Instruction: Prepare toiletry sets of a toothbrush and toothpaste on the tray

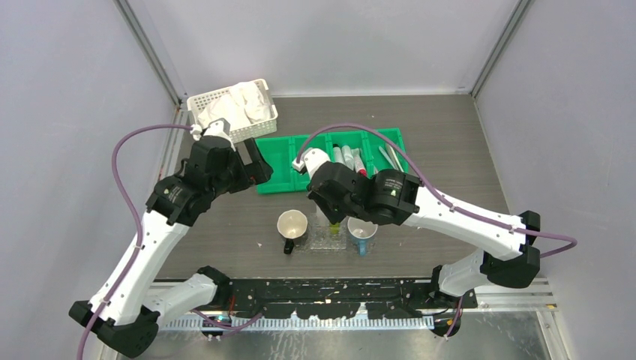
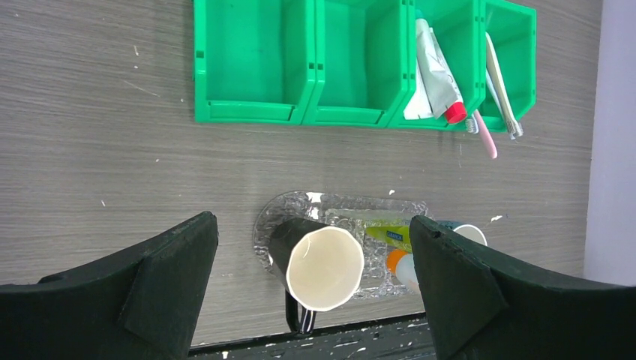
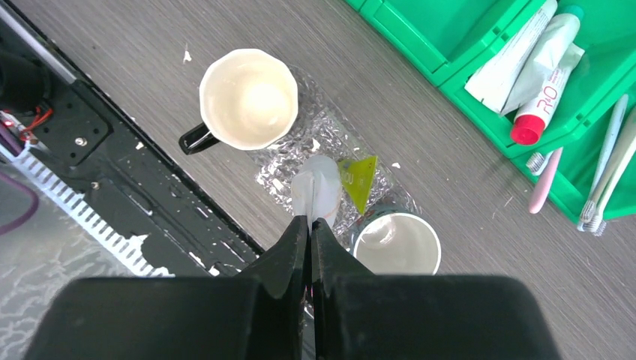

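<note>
The clear tray (image 3: 289,169) (image 2: 337,210) (image 1: 328,238) lies near the table's front edge. A yellow-green toothpaste tube (image 3: 358,180) (image 2: 390,235) rests on it. My right gripper (image 3: 310,220) (image 1: 331,217) hangs just over the tray, shut on the flat end of a white toothpaste tube (image 3: 316,191) (image 2: 409,271) with an orange cap. A pink toothbrush (image 3: 544,180) (image 2: 486,136) sticks out of the green bin (image 3: 465,52) (image 2: 255,67) (image 1: 279,161). My left gripper (image 2: 311,223) (image 1: 257,166) is open and empty, high above the table near the bin's left end.
A dark mug with a cream inside (image 3: 247,97) (image 2: 324,266) (image 1: 292,225) stands at the tray's left end and a teal mug (image 3: 396,244) (image 1: 362,234) at its right end. The bin holds more tubes, one red-capped (image 3: 536,101), and pale toothbrushes (image 3: 607,172). A white lattice basket (image 1: 232,109) stands at the back left.
</note>
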Robot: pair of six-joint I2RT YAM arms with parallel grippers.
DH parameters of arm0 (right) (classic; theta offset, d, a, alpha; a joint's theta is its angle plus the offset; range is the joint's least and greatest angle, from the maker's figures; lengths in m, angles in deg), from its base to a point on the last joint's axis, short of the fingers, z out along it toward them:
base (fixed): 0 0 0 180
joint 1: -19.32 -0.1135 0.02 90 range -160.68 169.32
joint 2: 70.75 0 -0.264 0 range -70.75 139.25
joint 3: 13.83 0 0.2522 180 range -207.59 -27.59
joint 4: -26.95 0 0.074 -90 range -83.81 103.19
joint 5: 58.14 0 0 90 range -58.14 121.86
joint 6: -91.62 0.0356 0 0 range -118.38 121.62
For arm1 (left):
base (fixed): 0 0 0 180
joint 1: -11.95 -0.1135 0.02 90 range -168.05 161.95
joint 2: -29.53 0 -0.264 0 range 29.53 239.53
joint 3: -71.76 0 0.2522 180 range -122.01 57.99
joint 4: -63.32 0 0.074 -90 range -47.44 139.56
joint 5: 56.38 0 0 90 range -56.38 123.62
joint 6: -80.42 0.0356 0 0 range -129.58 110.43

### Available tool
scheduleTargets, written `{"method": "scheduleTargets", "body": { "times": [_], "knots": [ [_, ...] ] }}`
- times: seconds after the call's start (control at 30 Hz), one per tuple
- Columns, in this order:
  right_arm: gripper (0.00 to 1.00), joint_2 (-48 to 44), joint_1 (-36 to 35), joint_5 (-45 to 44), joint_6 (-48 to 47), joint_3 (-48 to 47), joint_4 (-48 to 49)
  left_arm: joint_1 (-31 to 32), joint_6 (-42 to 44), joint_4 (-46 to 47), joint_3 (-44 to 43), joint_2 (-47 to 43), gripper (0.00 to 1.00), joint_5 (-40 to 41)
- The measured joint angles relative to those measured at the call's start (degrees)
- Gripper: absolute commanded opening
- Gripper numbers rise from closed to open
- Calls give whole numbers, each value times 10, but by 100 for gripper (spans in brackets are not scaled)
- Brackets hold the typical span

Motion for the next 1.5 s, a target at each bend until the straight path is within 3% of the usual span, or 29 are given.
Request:
{"method": "scheduleTargets", "body": {
  "times": [1.5],
  "knots": [
    [1,10,5,-25,-20,137,135,0,1,0,30,-7,100,0]
  ]
}}
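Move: My right hand holds the white toothpaste tube, and its free spot on the clear tray is almost straight below: about 2 cm ahead, 1 cm left and 18 cm down. The green tube lies some 3 cm ahead and 4 cm right of my hand; the black mug is about 9 cm left and the blue mug 9 cm right, both 2 cm ahead. From my open left hand that spot is roughly 9 cm back, 16 cm right and 20 cm down. With the right fingers still closed on the toothpaste's end, I lower the tube about 6 cm towards the gap between the black mug and the green tube, easing slightly forward and left on the way and barely turning the wrist. My left hand stays wide open off to the side, sinking about 2 cm. ##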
